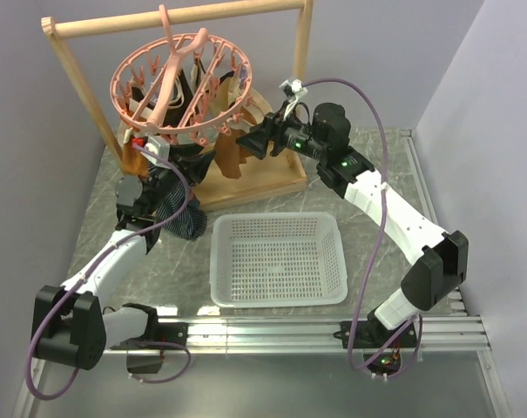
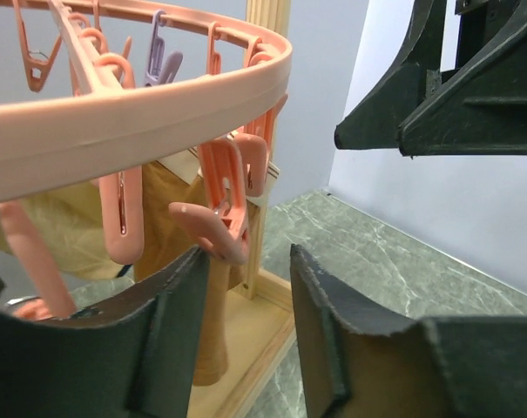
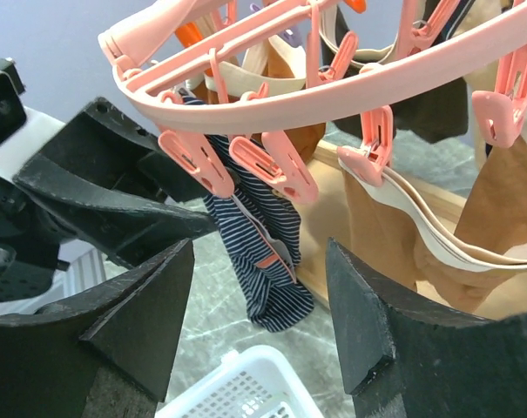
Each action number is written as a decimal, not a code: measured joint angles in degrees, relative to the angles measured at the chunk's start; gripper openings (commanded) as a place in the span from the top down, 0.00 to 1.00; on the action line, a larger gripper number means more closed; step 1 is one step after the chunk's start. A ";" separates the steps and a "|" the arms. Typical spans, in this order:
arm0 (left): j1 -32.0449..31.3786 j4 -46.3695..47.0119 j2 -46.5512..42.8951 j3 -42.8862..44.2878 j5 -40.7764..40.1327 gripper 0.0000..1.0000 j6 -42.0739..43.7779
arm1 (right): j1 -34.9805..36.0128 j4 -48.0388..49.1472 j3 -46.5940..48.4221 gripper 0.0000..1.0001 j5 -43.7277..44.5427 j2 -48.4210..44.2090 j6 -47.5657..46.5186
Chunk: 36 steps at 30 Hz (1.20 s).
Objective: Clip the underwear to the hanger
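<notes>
The pink ring hanger (image 1: 183, 83) hangs by its hook from the wooden rack. The navy striped underwear (image 1: 181, 214) hangs down from the clips on the ring's near-left side; in the right wrist view it (image 3: 265, 252) dangles behind two pink clips (image 3: 272, 165). My left gripper (image 1: 163, 165) is open and empty just under the ring, beside the underwear; in its own view the jaws (image 2: 248, 261) stand apart with a pink clip (image 2: 212, 228) touching the left fingertip. My right gripper (image 1: 239, 139) is open and empty, pointing at the ring's near edge (image 3: 261, 261).
Brown and tan garments (image 3: 402, 218) hang from other clips. The wooden rack (image 1: 176, 17) has a flat base (image 1: 263, 178) behind the arms. A white perforated basket (image 1: 219, 261) stands on the marble table in front, with nothing in it. The two grippers face each other closely.
</notes>
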 measured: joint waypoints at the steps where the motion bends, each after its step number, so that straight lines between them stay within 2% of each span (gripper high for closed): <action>1: -0.04 0.09 0.24 0.04 -0.07 0.56 -0.11 | 0.00 0.42 0.00 0.32 -0.15 0.28 0.39; 6: -0.09 0.15 1.07 0.59 -0.48 0.60 -0.57 | 0.02 2.12 0.07 0.34 -0.31 0.83 2.12; 10: -0.20 0.57 1.18 1.01 -1.46 0.53 -0.61 | 0.46 3.32 0.72 0.34 -0.26 1.55 2.97; 15: -0.57 1.36 2.16 1.79 -2.58 0.61 -0.76 | 0.94 4.15 0.96 0.35 -0.31 2.34 3.48; 19: -0.85 1.53 2.62 1.84 -2.82 0.71 -0.70 | 1.09 4.70 0.96 0.36 -0.22 2.71 3.76; 20: -0.83 1.44 2.64 1.86 -2.82 0.81 -0.63 | 1.16 4.83 1.03 0.38 -0.13 2.78 3.80; 22: -0.83 1.18 2.62 2.21 -2.86 0.93 -0.61 | 1.36 4.70 1.49 0.40 0.24 3.04 3.63; 25: -0.87 -0.63 2.25 3.30 -2.86 0.99 0.35 | 2.25 3.76 3.26 0.48 2.25 3.69 3.08; 31: -0.90 -5.68 -0.24 4.33 -2.86 1.00 3.02 | 5.25 0.37 7.45 0.57 7.63 4.48 2.43; 36: -0.90 -8.31 -2.19 4.37 -3.06 1.00 4.59 | 7.19 -1.68 10.21 0.57 11.02 5.16 3.39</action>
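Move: Just ahead of the left fingers, roughly 2 cm forward and 2 cm up, hangs the pink clip on the hanger's near rim; from the right hand that clip is some 11 cm to the left, about 1 cm forward and 4 cm higher. The striped underwear hangs about 8 cm left of the left hand, some 2 cm back and 13 cm lower. The brown garment hangs roughly 7 cm ahead, 7 cm right and 6 cm below the left hand. Closing on the near-rim clip, the left hand eases about 1 cm forward with its half-open fingers, shuts them on the clip's handles, then keeps rising to about 2 cm up while drawing back 1 cm. The right hand goes about 4 cm left, and later 3.5 cm up, towards the same clip and rim, partly closing its fingers; no contact of its own can be made out. ##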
